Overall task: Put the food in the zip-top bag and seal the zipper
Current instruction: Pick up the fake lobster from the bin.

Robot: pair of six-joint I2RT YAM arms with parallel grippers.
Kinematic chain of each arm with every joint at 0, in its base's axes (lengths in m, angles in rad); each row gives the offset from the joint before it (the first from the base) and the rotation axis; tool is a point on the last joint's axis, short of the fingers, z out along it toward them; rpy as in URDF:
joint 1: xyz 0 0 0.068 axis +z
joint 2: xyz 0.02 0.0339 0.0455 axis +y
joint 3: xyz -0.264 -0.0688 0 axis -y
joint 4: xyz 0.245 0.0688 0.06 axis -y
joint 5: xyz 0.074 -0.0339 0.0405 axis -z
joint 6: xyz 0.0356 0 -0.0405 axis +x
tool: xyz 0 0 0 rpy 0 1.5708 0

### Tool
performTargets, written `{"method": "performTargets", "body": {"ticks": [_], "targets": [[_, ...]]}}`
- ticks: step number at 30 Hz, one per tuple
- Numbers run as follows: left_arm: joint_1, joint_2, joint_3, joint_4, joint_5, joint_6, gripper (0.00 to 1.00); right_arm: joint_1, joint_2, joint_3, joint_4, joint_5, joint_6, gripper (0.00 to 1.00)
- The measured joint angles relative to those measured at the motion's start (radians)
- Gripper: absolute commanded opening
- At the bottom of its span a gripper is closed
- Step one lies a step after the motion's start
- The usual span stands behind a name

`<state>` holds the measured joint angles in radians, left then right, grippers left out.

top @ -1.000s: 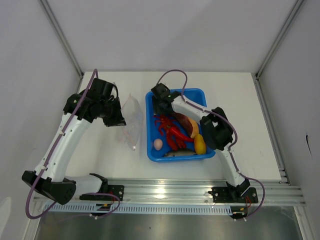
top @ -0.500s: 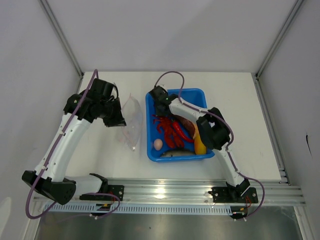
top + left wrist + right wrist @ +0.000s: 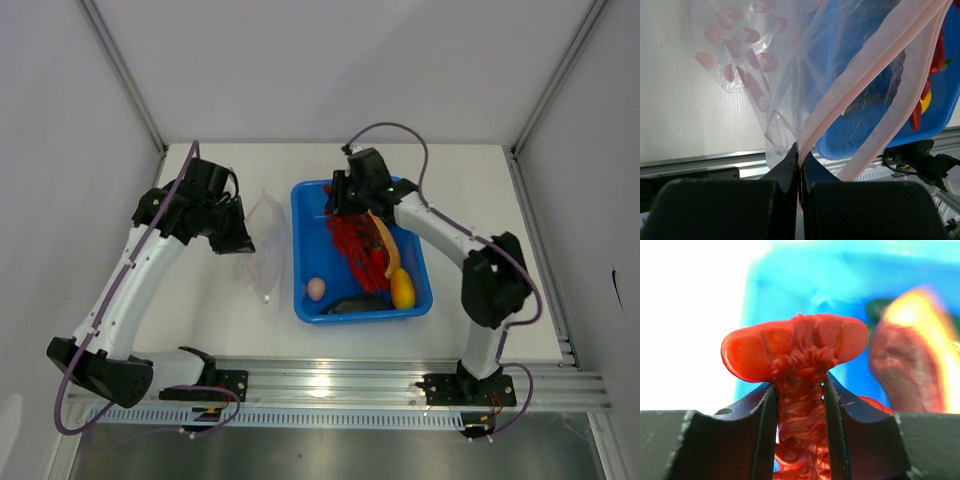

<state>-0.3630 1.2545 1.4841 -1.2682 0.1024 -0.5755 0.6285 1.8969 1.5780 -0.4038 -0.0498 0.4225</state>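
The clear zip-top bag (image 3: 264, 240) hangs left of the blue tub, and my left gripper (image 3: 241, 241) is shut on its mouth edge. In the left wrist view the pink zipper (image 3: 856, 79) runs up from my left gripper (image 3: 800, 156), and the bag (image 3: 760, 65) stands open. Over the tub's far end my right gripper (image 3: 340, 205) is shut on a red food (image 3: 353, 245) that dangles into the tub. In the right wrist view the jaws of my right gripper (image 3: 800, 395) squeeze the ridged red food (image 3: 795, 342) below its fan-shaped end.
The blue tub (image 3: 300, 262) holds a pale egg (image 3: 316, 288), a grey fish (image 3: 356, 304), a yellow pepper (image 3: 403, 291) and a brown steak (image 3: 386, 242). The metal rail (image 3: 330, 385) carrying the arm bases runs along the near table edge.
My right gripper closed on the red food and swung toward the tub's far end, drawing the food up. The left arm and the bag have stayed put.
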Motion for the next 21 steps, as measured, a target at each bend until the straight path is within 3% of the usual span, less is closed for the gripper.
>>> {"method": "performTargets", "body": {"ticks": [6, 12, 21], "targets": [[0.019, 0.045, 0.019, -0.003, 0.057, 0.001, 0.00, -0.054, -0.249, -0.159, 0.188, -0.152, 0.005, 0.00], [0.019, 0.116, 0.078, -0.016, 0.147, 0.008, 0.01, -0.092, -0.274, -0.168, 0.327, -0.282, 0.070, 0.00], [0.021, 0.122, 0.096, -0.016, 0.265, -0.020, 0.01, -0.154, -0.360, -0.161, 0.510, -0.362, 0.318, 0.00]]}}
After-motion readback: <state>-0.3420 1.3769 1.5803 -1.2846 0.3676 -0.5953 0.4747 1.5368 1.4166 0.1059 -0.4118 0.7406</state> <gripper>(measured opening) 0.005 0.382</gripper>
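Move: The right fingers already hold the fake lobster by its tail. The bag's middle lies about 12 cm to their left, 12 cm back and a little lower. The lobster trails back and right into the bin; the egg is some 16 cm back, 2 cm left and 13 cm below, the meat slab 6 cm back, 8 cm right and 12 cm below. From the left hand, shut on the bag's edge, the lobster's middle is roughly 12 cm ahead, 20 cm right and 18 cm down. Still pinching the lobster's tail, the right hand hauls it fast up out of the bin by some 22 cm, drifting barely back, and swings its fingers from slanting down to nearly level, pointing forward and left. The left hand keeps its shut grip on the bag's zipper edge and carries it about 4 cm right, towards the bin, tilting its fingertips to the right. ##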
